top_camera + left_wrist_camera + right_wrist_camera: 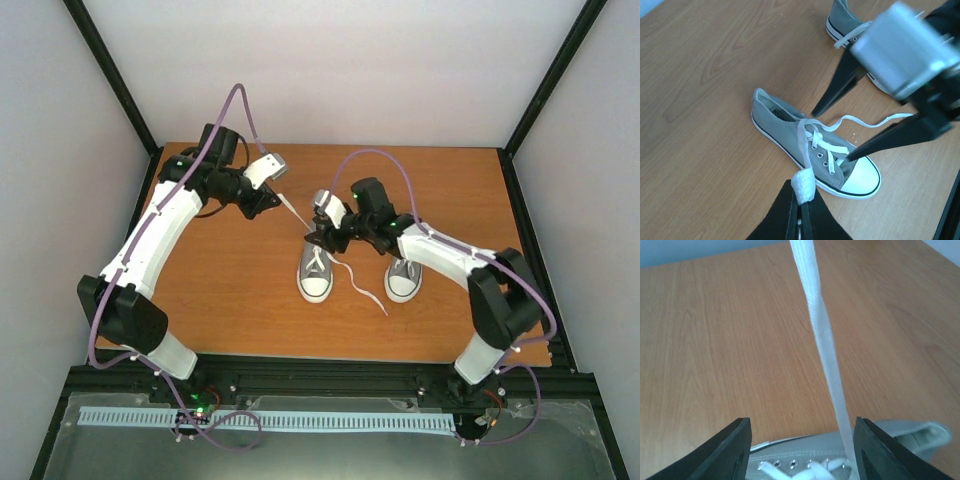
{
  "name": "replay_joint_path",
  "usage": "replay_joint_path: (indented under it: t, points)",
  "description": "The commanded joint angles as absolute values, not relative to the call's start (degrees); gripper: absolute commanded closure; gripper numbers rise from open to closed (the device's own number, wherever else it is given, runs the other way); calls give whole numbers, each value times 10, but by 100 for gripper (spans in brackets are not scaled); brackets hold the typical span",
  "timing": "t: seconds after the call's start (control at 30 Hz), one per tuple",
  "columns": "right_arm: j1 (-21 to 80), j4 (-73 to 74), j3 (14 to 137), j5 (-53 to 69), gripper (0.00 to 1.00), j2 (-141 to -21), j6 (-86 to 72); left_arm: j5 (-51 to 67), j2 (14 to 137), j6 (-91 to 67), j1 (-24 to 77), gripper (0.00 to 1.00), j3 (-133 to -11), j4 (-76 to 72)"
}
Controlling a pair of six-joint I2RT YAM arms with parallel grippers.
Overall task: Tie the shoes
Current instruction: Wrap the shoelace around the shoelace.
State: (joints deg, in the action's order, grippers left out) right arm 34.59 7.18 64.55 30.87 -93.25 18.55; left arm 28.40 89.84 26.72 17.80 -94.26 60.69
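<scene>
Two grey shoes with white toe caps stand side by side, the left shoe (316,276) and the right shoe (404,278). My left gripper (277,198) is shut on the end of a white lace (298,218), pulled taut up and away from the left shoe. The left wrist view has the folded lace end (803,184) pinched at the left gripper (802,202). My right gripper (319,240) hovers open over that shoe's tongue. In the right wrist view the taut lace (823,340) rises inside the right gripper (802,440), close to its right finger, above the shoe (810,455).
The shoe's other lace (365,292) trails loose across the wooden table (230,290) toward the front edge. Black frame posts and white walls close in the table on three sides.
</scene>
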Motion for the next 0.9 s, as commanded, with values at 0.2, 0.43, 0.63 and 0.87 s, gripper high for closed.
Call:
replay_joint_path:
  t: [0.2, 0.43, 0.63, 0.87]
  points:
    - [350, -60, 669, 309, 76, -1034, 203, 306, 895, 267, 178, 99, -969, 627]
    - [350, -104, 651, 271, 80, -1036, 178, 315, 897, 271, 178, 99, -975, 638]
    - [349, -95, 666, 261, 83, -1054, 184, 314, 897, 275, 178, 99, -988, 645]
    - [343, -82, 653, 248, 97, -1035, 162, 289, 894, 290, 178, 99, -926, 632]
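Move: The stretch of shoelace the right fingers will shut on slants down from the left grip, about 4 cm ahead of the open right hand, 2 cm to its left and 4 cm below. The shoe being tied is roughly 13 cm straight beneath that hand; the other shoe is level with it, some 22 cm to the right. The loose lace lies about 10 cm right, 6 cm back and 17 cm below. From the left hand, the stretch is about 7 cm right, 2 cm back and 12 cm down. The right hand first dips some 5 cm and slides a couple of centimetres left with its fingers closing, then carries on forward towards the heel, about 5 cm forward in all and rising slightly, as the half-shut fingers ease open a touch and then close fully to pinch the lace between the left grip and the shoe. The left hand stays in place high over the table and keeps the lace end pinched in its shut fingers. ##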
